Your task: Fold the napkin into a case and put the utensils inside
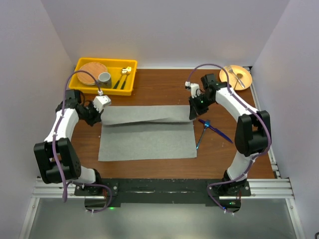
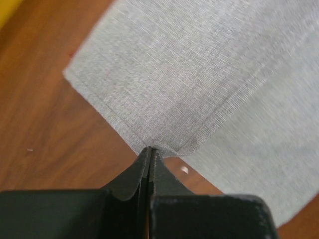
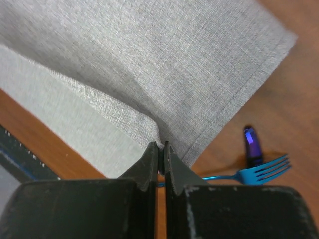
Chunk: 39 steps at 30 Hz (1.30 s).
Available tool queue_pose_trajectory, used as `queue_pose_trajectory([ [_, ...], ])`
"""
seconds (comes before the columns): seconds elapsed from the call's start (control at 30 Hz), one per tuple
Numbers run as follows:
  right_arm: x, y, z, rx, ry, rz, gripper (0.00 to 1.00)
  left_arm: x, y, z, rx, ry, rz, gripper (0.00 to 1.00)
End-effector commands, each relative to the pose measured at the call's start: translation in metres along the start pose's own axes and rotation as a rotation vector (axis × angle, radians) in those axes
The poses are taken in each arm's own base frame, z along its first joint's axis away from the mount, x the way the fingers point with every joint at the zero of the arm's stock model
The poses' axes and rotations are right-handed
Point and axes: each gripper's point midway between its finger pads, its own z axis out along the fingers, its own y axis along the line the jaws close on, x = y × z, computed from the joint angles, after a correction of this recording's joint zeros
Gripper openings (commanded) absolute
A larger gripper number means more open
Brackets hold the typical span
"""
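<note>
The grey napkin [image 1: 147,139] lies spread on the wooden table, its far strip lifted and folded over toward the near side. My left gripper [image 1: 101,116] is shut on the far left corner, which shows pinched at the fingertips in the left wrist view [image 2: 150,149]. My right gripper [image 1: 192,113] is shut on the far right corner [image 3: 161,145]. The napkin [image 2: 189,84] [image 3: 149,64] hangs slack between them. The utensils lie crossed just right of the cloth: a blue fork [image 1: 200,139] [image 3: 259,172] and a blue knife [image 1: 217,130] [image 3: 251,144].
A yellow tray [image 1: 107,61] at the back left holds a brown plate, a grey cup [image 1: 104,77] and dark-handled cutlery. A wooden plate [image 1: 245,79] with a silver fork sits at the back right. White walls enclose the table on three sides.
</note>
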Motion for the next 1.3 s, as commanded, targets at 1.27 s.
queue_pose_trajectory([
  [1.27, 0.126, 0.041, 0.022, -0.073, 0.317, -0.091, 0.0, 0.089, -0.115, -0.02, 0.302, 0.189, 0.06, 0.0],
])
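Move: Both hands already hold the napkin's folded-back edge by its corners, some 9 cm above the table. The near-left corner of the bottom layer lies about 17 cm back from the left hand and 1 cm to its left, with the yellow tray roughly 25 cm ahead, 1 cm right. The near-right corner lies 18 cm back from the right hand, 2 cm right; the blue fork is 5 cm back, 5 cm right, the purple knife 3 cm back, 11 cm right. Keeping their pinch on the two corners, both hands together carry the flap back about 10 cm and down about 7 over the bottom layer towards its near edge, fingers tipping steeper. After a brief stop low down they rise 5 cm, then draw back a few centimetres more while sinking again, the left wrist turning slightly clockwise, the right counter-clockwise. ##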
